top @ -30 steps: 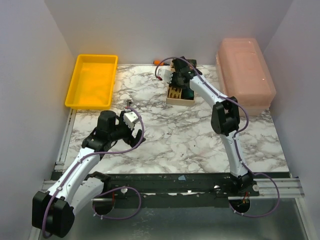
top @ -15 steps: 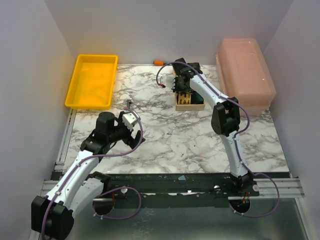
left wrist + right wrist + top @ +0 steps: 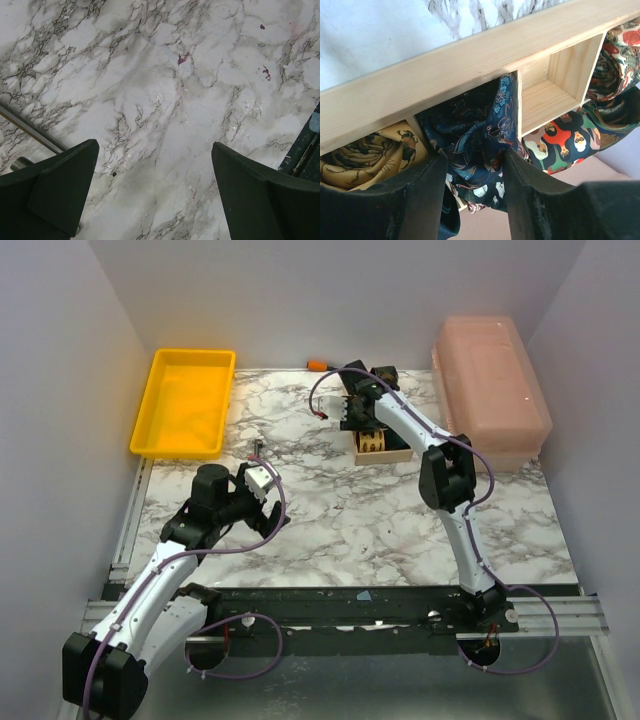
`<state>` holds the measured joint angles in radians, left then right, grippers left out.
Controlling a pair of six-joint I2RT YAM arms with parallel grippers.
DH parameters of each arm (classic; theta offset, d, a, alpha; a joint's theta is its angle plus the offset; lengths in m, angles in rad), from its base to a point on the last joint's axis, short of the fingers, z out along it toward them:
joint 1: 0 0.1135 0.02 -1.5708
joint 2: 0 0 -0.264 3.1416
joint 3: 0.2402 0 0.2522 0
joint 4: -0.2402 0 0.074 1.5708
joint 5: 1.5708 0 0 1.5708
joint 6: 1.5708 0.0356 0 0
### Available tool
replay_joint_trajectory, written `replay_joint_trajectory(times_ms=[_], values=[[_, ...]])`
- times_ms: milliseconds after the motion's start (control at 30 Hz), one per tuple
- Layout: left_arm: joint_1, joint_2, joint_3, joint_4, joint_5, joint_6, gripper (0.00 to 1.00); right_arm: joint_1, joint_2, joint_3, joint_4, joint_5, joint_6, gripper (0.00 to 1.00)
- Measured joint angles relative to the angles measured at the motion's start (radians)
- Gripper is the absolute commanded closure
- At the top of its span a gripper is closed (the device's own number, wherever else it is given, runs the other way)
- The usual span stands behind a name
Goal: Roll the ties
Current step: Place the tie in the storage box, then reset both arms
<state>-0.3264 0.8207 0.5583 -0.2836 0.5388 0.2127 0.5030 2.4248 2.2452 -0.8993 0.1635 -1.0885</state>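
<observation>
In the right wrist view, several rolled ties sit in a wooden box (image 3: 470, 65) with compartments. A dark floral tie (image 3: 470, 135) bulges out of the middle compartment. My right gripper (image 3: 472, 165) is open, its fingers standing on either side of that tie. A gold tie (image 3: 365, 155) fills the compartment to its left, and a tie with colourful figures (image 3: 565, 140) and a red floral tie (image 3: 620, 55) lie to the right. From above, the right gripper (image 3: 352, 412) hangs over the box (image 3: 385, 452). My left gripper (image 3: 155, 150) is open over bare marble, nothing between its fingers.
A yellow tray (image 3: 185, 400) stands at the back left and a pink lidded bin (image 3: 490, 360) at the back right. A small metal tool (image 3: 258, 447) lies just beyond the left gripper (image 3: 262, 480), its rod (image 3: 30, 132) showing in the left wrist view. A small orange object (image 3: 317, 364) lies by the back wall.
The wooden box has shifted to the right and toward the arms along with the right gripper. The right gripper's jaws have spread apart from shut. The left arm has barely moved.
</observation>
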Motion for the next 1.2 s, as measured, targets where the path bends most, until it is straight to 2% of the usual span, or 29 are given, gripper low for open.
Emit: replay_joint_trajectory(times_ms=[300, 733, 867, 1067, 1200], values=[[0.000, 0.004, 0.000, 0.001, -0.005, 0.002, 0.02, -0.001, -0.041, -0.020, -0.037, -0.032, 0.040, 0.35], [0.000, 0.034, 0.005, 0.005, -0.051, -0.005, 0.02, -0.001, -0.172, -0.022, 0.008, -0.158, 0.161, 0.34], [0.002, 0.036, 0.030, 0.005, -0.097, -0.031, 0.02, -0.010, -0.218, -0.022, 0.048, -0.192, 0.234, 0.25], [0.010, 0.127, 0.209, -0.042, -0.200, -0.074, 0.02, -0.072, -0.298, -0.026, 0.106, -0.242, 0.438, 0.01], [0.038, 0.262, 0.406, -0.125, -0.251, -0.076, 0.02, -0.193, -0.405, -0.105, 0.134, -0.294, 0.604, 0.00]])
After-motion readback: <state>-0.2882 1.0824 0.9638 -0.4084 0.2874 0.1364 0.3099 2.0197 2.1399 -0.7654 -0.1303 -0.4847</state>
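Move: The navy tie already sits in its storage box compartment between the right hand's half-open fingertips, its middle about 2 cm below the hand point. From it, the yellow tie lies some 6 cm back and 1 cm right, the empty compartment about 5 cm ahead and 2 cm left, the pink floral tie level and 6 cm right. From the left hand the navy tie lies roughly 21 cm ahead, 19 cm right and 10 cm below. Right fingers open wide off the navy tie and climb some 18 cm; left hand goes forward and up. ##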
